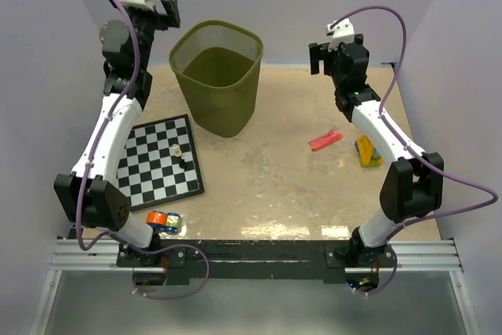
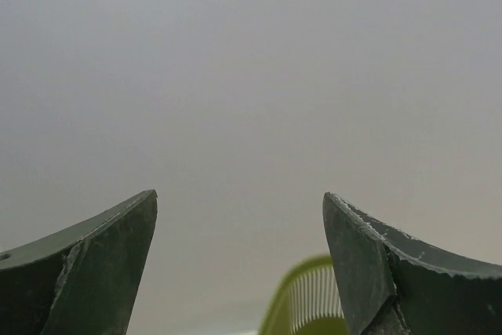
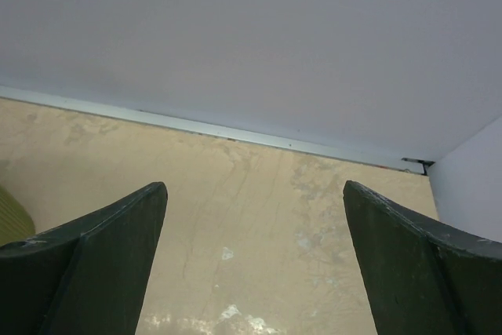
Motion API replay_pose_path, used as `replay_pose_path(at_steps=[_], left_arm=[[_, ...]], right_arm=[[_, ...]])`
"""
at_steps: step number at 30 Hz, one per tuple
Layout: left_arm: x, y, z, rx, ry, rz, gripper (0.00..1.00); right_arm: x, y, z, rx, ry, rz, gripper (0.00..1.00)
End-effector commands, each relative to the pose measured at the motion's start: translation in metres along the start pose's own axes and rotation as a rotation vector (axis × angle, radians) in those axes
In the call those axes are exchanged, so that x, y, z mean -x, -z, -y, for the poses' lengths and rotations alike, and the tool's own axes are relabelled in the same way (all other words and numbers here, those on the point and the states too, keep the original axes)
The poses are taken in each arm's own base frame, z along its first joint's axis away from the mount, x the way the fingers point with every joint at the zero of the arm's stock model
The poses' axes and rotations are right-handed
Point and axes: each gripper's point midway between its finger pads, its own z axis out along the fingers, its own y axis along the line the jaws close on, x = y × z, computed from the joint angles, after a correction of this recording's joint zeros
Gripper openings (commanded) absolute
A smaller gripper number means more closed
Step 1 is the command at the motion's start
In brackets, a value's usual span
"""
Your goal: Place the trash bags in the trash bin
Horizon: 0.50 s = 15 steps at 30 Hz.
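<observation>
The olive-green mesh trash bin [image 1: 218,76] stands upright at the back of the table, left of centre; a sliver of its rim [image 2: 302,300] shows in the left wrist view. A small flat red trash bag [image 1: 325,140] lies on the tabletop to the right of the bin. My left gripper [image 1: 168,7] is raised high at the back left, beside the bin's rim, open and empty. My right gripper [image 1: 318,54] hangs up at the back right, behind the red bag, open with only bare table [image 3: 251,217] between its fingers.
A black-and-white chessboard [image 1: 161,161] with two small pieces lies left of the bin. A yellow and blue toy block [image 1: 367,151] sits right of the red bag. A small orange and blue object [image 1: 163,220] rests by the left arm's base. Grey walls enclose the table.
</observation>
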Motion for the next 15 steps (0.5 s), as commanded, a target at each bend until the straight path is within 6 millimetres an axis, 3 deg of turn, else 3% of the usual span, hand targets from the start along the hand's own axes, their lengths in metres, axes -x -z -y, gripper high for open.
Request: replay_pose_path(at_steps=[1,6,8,11,13,15], left_arm=[[-0.004,0.048,0.042,-0.175,-0.123,-0.084,0.91],[-0.034,0.121,0.078,-0.351,-0.119,-0.353,0.88],[-0.021,0.145,0.081,-0.422,-0.176,-0.409,0.88],[-0.002,0.182,0.061,-0.415,-0.301,-0.484,0.89],[-0.020,0.210,0.052,-0.413,-0.368,-0.508,0.90],[-0.048,0.231,0.061,-0.486,-0.402,-0.457,0.88]], right_arm=[[-0.002,0.019,0.001,0.058,0.159,-0.007,0.98],[-0.026,0.048,-0.008,0.234,0.441,-0.116,0.99],[-0.034,0.066,-0.003,0.267,0.497,-0.206,0.99],[-0.033,0.091,0.010,0.275,0.515,-0.250,0.98],[-0.049,0.106,0.001,0.334,0.523,-0.223,0.98],[-0.071,0.110,-0.010,0.385,0.553,-0.195,0.97]])
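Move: From my left hand, the orange-and-blue rolls lie about 40 cm back, 3 to the left and 50 down; the chessboard is 19 back, 7 left, 52 down, and the trash bin about level, 12 to the right, its middle 38 below. From my right hand, the red packet is some 13 cm back, 2 right, 30 down; the yellow-and-blue packet is 18 back, 16 right, 29 down; the bin is 34 left, 2 back and 16 down. I draw both open, empty hands back towards the near side of the table. My left comes back about 16 cm, sinking 8 and edging right early on, while its raised fingers tip down towards level and its left side rolls up. My right backs off about 9 cm and sinks nearly 5, towards the red packet, its right side rolling up some 25 degrees as the fingers tip down and swing left. ##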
